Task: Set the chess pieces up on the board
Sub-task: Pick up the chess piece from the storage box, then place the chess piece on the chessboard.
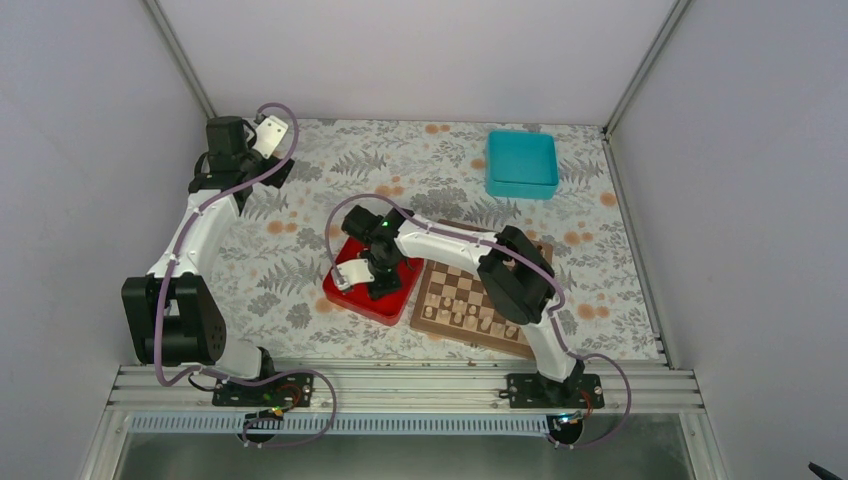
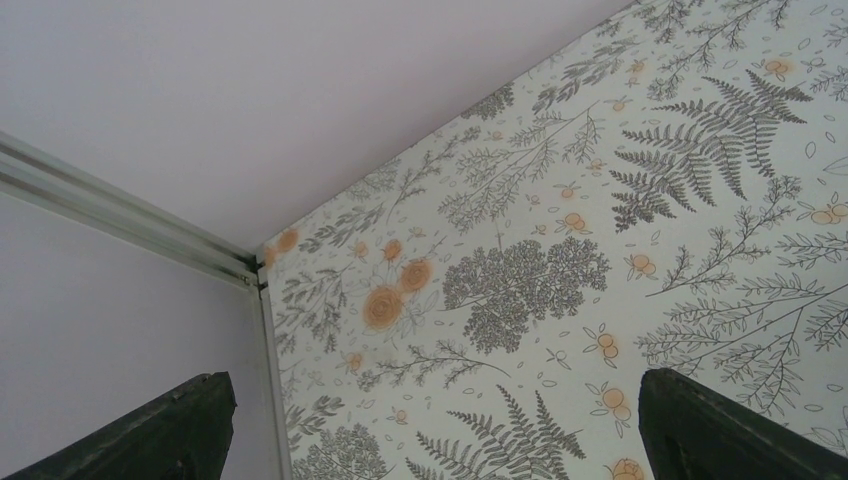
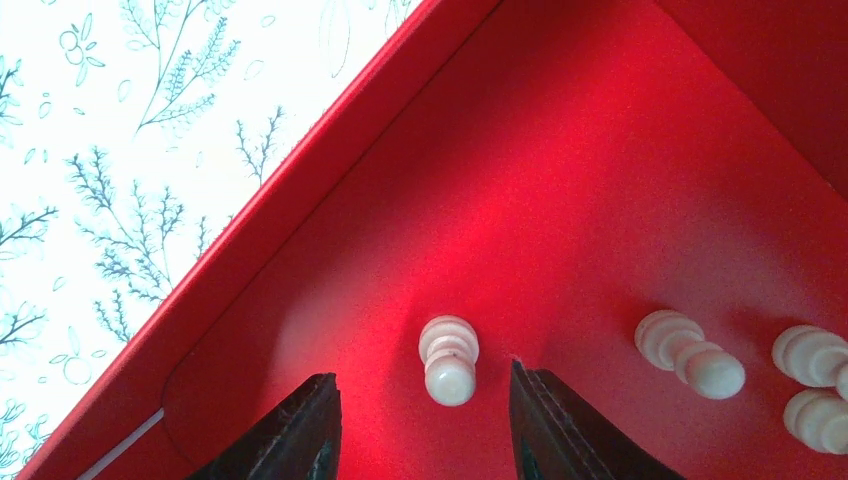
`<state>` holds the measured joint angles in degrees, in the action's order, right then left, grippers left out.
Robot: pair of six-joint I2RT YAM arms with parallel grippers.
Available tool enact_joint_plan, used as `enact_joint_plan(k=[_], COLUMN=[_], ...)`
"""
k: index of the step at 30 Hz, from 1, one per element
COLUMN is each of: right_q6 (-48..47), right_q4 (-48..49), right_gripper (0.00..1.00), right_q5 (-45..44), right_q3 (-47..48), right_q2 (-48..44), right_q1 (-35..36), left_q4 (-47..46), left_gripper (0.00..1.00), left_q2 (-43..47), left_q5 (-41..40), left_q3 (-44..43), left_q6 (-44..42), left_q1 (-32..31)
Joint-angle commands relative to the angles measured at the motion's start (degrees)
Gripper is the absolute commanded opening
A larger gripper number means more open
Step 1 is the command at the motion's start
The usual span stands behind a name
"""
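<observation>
My right gripper point(image 3: 421, 382) hangs low inside the red tray point(image 3: 330, 130), jaws open. A cream pawn point(image 3: 449, 360) stands between the fingertips and touches neither. Three more cream chess pieces point(image 3: 690, 355) stand to its right on the tray floor. From above, the right gripper point(image 1: 380, 278) is over the tray point(image 1: 345, 298), just left of the board point(image 1: 440, 272). Several cream pieces point(image 1: 472, 318) stand on the board's near rows. My left gripper point(image 1: 272, 133) is at the far-left corner of the table, wide open and empty point(image 2: 435, 385).
A teal box point(image 1: 522, 163) sits at the back right of the floral tablecloth. The right arm reaches across the board's far edge. The left gripper is close to the left wall and its metal corner post point(image 2: 262, 300).
</observation>
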<state>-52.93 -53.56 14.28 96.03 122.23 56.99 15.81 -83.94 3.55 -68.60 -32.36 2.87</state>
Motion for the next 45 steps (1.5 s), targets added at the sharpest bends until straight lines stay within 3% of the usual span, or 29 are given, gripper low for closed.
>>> enact_joint_plan(k=[1,10,18,21,31,37,45], right_q6=[-0.3,0.0,1.3,2.0,4.7,6.0,5.9], right_q4=[2.6,3.5,3.2,3.6,2.2,-0.7,-1.7], right_gripper=[0.44,0.4,0.21,0.11,0.07,0.07,0.08], right_q5=[0.0,-0.3,-2.0,-2.0,-5.4,-6.5,-7.0], right_q3=[-0.7,-0.8,-0.6,-1.4,-6.2,-11.6,-29.0], right_q2=[1.1,2.1,3.2,1.2,-11.2,-21.9,-38.6], right_q1=[0.7,1.3,1.6,1.6,0.7,-6.2,-20.2], left_q4=[-1.3,-1.3,-1.0,-0.8,-0.8,-0.7,-0.6], left_gripper=[1.0,1.0,1.0,1.0,1.0,1.0,1.0], left_q2=[0.1,0.3,0.6,0.7,1.0,1.4,1.1], left_q5=[-0.1,-0.1,0.3,0.3,0.2,0.0,0.4], left_q3=[0.7,0.7,0.7,0.5,0.2,0.1,-0.2], left_q6=[-0.3,-0.3,-0.2,-0.1,-0.1,-0.1,0.2], left_q1=[0.3,0.3,0.3,0.3,0.3,0.3,0.3])
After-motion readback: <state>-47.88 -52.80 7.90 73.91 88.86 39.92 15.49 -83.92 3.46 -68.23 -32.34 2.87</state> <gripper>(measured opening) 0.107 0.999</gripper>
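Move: The right hand, open, hangs just above the nearest light chess piece in the red storage box, which stands about 1 cm left of it and 3 cm below, neither ahead nor back. Another single piece is some 5 cm ahead and 3 left; a close pair is 8 cm ahead, 3 left. The chessboard's middle lies about 23 cm right and 1 ahead. From the left hand, the chess piece is roughly 24 cm back, 24 right and 22 below. Easing left about a centimetre and then down some 2 cm, the right hand closes its fingers on the nearest chess piece and grips it. It then lifts straight out of the red box, roughly 12 cm from its low point, and sweeps fast to the right and a little forward over the chessboard, turning about 25 degrees clockwise and keeping the grip. ##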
